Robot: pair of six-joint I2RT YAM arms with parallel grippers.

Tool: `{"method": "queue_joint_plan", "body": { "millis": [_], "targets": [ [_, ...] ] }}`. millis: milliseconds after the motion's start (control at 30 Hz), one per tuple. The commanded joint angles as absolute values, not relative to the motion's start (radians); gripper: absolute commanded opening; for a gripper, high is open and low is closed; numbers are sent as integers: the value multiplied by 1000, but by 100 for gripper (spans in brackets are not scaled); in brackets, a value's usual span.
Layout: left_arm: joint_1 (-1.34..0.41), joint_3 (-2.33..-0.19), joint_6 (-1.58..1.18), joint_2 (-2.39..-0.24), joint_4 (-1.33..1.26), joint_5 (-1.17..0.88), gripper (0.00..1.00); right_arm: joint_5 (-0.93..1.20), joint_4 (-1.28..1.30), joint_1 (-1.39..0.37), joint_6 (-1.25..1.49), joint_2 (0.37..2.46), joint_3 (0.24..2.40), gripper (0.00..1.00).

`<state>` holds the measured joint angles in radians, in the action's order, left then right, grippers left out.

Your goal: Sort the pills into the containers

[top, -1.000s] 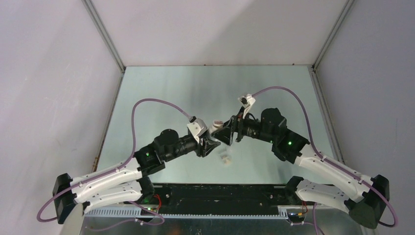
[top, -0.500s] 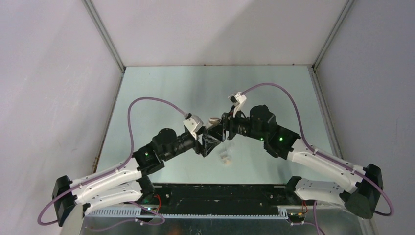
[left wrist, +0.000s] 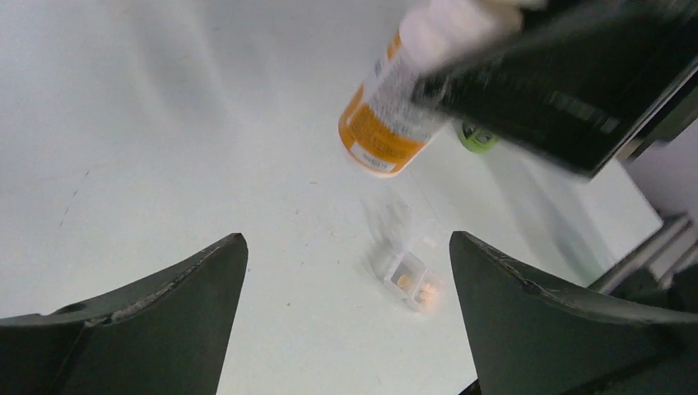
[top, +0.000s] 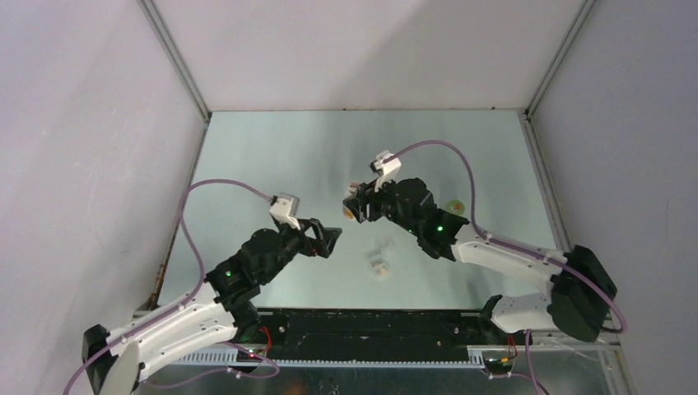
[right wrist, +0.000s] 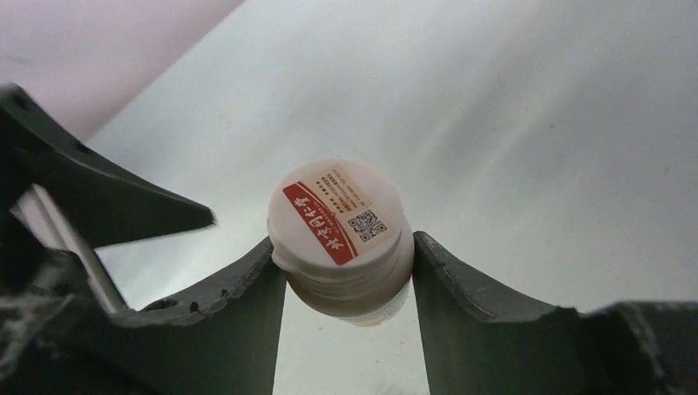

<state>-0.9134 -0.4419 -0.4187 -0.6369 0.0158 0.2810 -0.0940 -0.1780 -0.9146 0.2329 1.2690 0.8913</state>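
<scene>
My right gripper is shut on a white pill bottle with an orange label and holds it above the table's middle. In the right wrist view the bottle sits between both fingers, its white end with a red sticker facing the camera; the gripper clamps it. My left gripper is open and empty, just left of the bottle and apart from it. The left wrist view shows the bottle above and the small translucent pill box with orange pills in it. The box lies near the front middle.
A small pale round thing lies on the table right of the right arm. The table's metal edges run along the left and right. The black base rail lies at the near edge.
The left gripper has drawn back left and toward the near edge, away from the bottle, and stands open. The right gripper has carried the bottle left and a little farther back.
</scene>
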Motion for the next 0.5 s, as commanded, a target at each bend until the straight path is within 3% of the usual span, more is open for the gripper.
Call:
{"method": "queue_joint_plan", "body": {
  "millis": [0, 233, 467],
  "targets": [
    [-862, -450, -666, -543, 155, 411, 97, -75, -421, -934, 138, 1376, 839, 38],
    [-736, -465, -800, -533, 219, 293, 81, -46, -537, -998, 118, 1561, 815, 38],
    [-649, -464, -844, -600, 181, 175, 73, -49, -613, -1032, 130, 1648, 778, 40]
  ]
}}
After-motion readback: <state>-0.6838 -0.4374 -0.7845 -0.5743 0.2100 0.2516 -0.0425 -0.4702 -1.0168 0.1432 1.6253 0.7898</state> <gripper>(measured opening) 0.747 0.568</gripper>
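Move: The right gripper already holds the white bottle. The bare table spot it is being taken to lies some 6 cm to the left, 3 cm back and 19 cm below. The clear pill box is about 6 cm right of this hand and 4 cm back, and the green bottle roughly 24 cm right and 7 cm ahead, both some 20 cm down. From the empty left hand, the white bottle is about 6 cm ahead and 7 cm to the right, near its height. Lower the right gripper about 13 cm towards the bare table left of the pill box, keeping its grip on the white bottle, drifting nearly 6 cm left and turning slightly counter-clockwise. Draw the empty left gripper some 5 cm left, away from the bottle, swinging it counter-clockwise, tipping its fingers down and narrowing them by about a quarter. ##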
